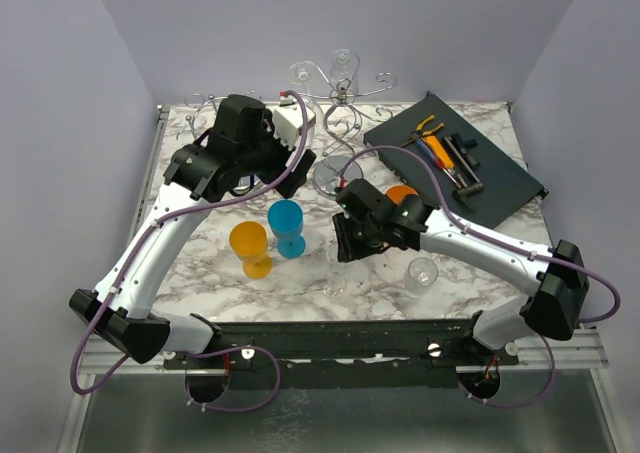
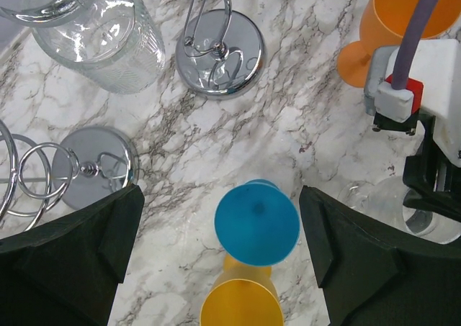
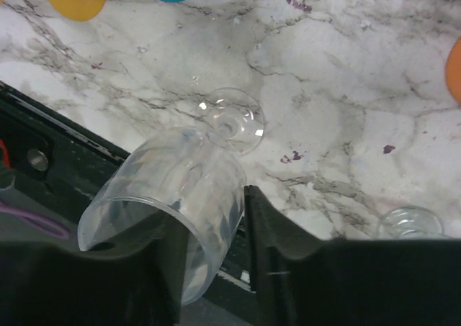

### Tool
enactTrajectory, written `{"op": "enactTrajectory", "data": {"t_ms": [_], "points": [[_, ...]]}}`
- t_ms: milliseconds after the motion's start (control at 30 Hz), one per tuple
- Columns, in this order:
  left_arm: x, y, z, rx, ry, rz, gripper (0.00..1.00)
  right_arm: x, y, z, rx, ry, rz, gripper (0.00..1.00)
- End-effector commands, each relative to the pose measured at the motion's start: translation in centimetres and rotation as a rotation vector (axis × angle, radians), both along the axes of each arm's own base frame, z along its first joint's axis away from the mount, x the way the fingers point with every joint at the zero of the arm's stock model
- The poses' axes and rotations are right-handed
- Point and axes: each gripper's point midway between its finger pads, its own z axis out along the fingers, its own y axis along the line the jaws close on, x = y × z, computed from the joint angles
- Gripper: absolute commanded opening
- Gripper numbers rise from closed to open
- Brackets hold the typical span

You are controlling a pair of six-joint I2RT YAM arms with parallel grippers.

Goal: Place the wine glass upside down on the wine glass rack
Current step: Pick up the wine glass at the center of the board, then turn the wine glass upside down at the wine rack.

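Observation:
The clear wine glass [image 3: 180, 189] stands near the table's front edge, its foot [image 3: 232, 121] on the marble; in the top view the wine glass [image 1: 335, 278] shows just under my right gripper [image 1: 342, 245]. My right gripper [image 3: 209, 211] is partly closed at the bowl. One finger [image 3: 288, 268] lies against the bowl's outer side, and the other shows through the glass. Whether they pinch it is unclear. The chrome wire rack [image 1: 343, 103] stands at the back, its round base [image 2: 220, 52] in the left wrist view. My left gripper [image 2: 220, 225] hangs open above a blue goblet [image 2: 257, 224].
A yellow goblet [image 1: 250, 248] stands beside the blue goblet [image 1: 287, 225]. An orange cup [image 1: 400, 193], a small clear glass [image 1: 421, 273] and a dark tool tray [image 1: 455, 158] are on the right. Clear glasses [image 1: 343, 63] hang on the rack. A ribbed glass hangs near a second chrome base [image 2: 94, 168].

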Motion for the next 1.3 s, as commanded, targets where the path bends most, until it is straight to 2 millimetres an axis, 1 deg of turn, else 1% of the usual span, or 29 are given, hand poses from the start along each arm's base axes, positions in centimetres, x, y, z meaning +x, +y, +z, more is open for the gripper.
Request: {"op": "enactTrajectory", "data": {"t_ms": [0, 33, 133, 167, 267, 333, 567, 667, 733, 833, 900, 1000, 1167, 1267], "points": [[0.1, 0.7, 0.8, 0.019, -0.031, 0.015, 0.98, 0.9, -0.1, 1.0, -0.014, -0.056, -0.028, 0.31], [0.0, 0.8, 0.9, 0.019, -0.033, 0.012, 0.98, 1.1, -0.2, 1.1, -0.015, -0.061, -0.031, 0.26], [-0.2, 0.9, 0.9, 0.024, -0.044, -0.001, 0.98, 1.4, -0.6, 1.5, -0.025, -0.085, -0.048, 0.05], [-0.3, 0.9, 0.8, 0.028, -0.045, -0.008, 0.98, 1.5, -0.8, 1.8, -0.025, -0.097, -0.056, 0.01], [-0.8, 0.9, 0.9, 0.028, -0.052, -0.027, 0.98, 2.3, -2.0, 3.4, -0.026, -0.166, -0.106, 0.0], [-1.0, 0.8, 1.0, 0.021, -0.054, -0.039, 0.98, 2.7, -2.8, 5.1, -0.015, -0.223, -0.122, 0.0], [-2.5, -0.6, 1.5, -0.065, -0.004, -0.092, 0.98, 3.4, -7.4, 12.8, 0.019, -0.42, -0.237, 0.0], [-3.0, -1.2, 1.6, -0.103, 0.027, -0.107, 0.98, 3.9, -9.4, 16.4, 0.074, -0.515, -0.323, 0.0], [-3.2, -1.8, 1.9, -0.136, 0.046, -0.118, 0.98, 4.2, -10.1, 18.5, 0.139, -0.578, -0.374, 0.0], [-3.8, -2.7, 2.3, -0.186, 0.075, -0.144, 0.98, 4.5, -10.4, 21.3, 0.27, -0.661, -0.417, 0.0], [-4.1, -3.1, 2.7, -0.213, 0.087, -0.163, 0.98, 4.7, -10.2, 22.4, 0.328, -0.698, -0.43, 0.01], [-4.4, -3.6, 3.0, -0.236, 0.098, -0.189, 0.98, 5.2, -10.0, 23.4, 0.365, -0.73, -0.447, 0.0], [-5.0, -4.5, 2.5, -0.265, 0.154, -0.222, 0.98, 5.7, -9.0, 25.4, 0.449, -0.772, -0.448, 0.0], [-4.9, -5.0, 2.3, -0.284, 0.182, -0.23, 0.95, 5.9, -8.0, 26.3, 0.49, -0.788, -0.428, 0.0]]}}
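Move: Right beside the right fingers, the wine glass stands upright, its middle about 3 cm to their left, level with them fore and aft, and some 6 cm below. From this hand the blue goblet is about 9 cm ahead and 12 cm left, the orange goblet 12 cm ahead and 10 cm right, and a clear tumbler 15 cm right, level fore and aft. From the left hand the wine glass lies roughly 11 cm back, 7 cm right and 23 cm below. Closing on the bowl near its rim, one finger inside and one outside, the right hand pinches the wine glass's wall, then lifts it fast by about 23 cm, carrying it some 9 cm right and a little forward while the wrist tips the fingers up about 40 degrees and turns clockwise. The left hand, wide open, eases back and right, slightly up, towards the raised glass. ##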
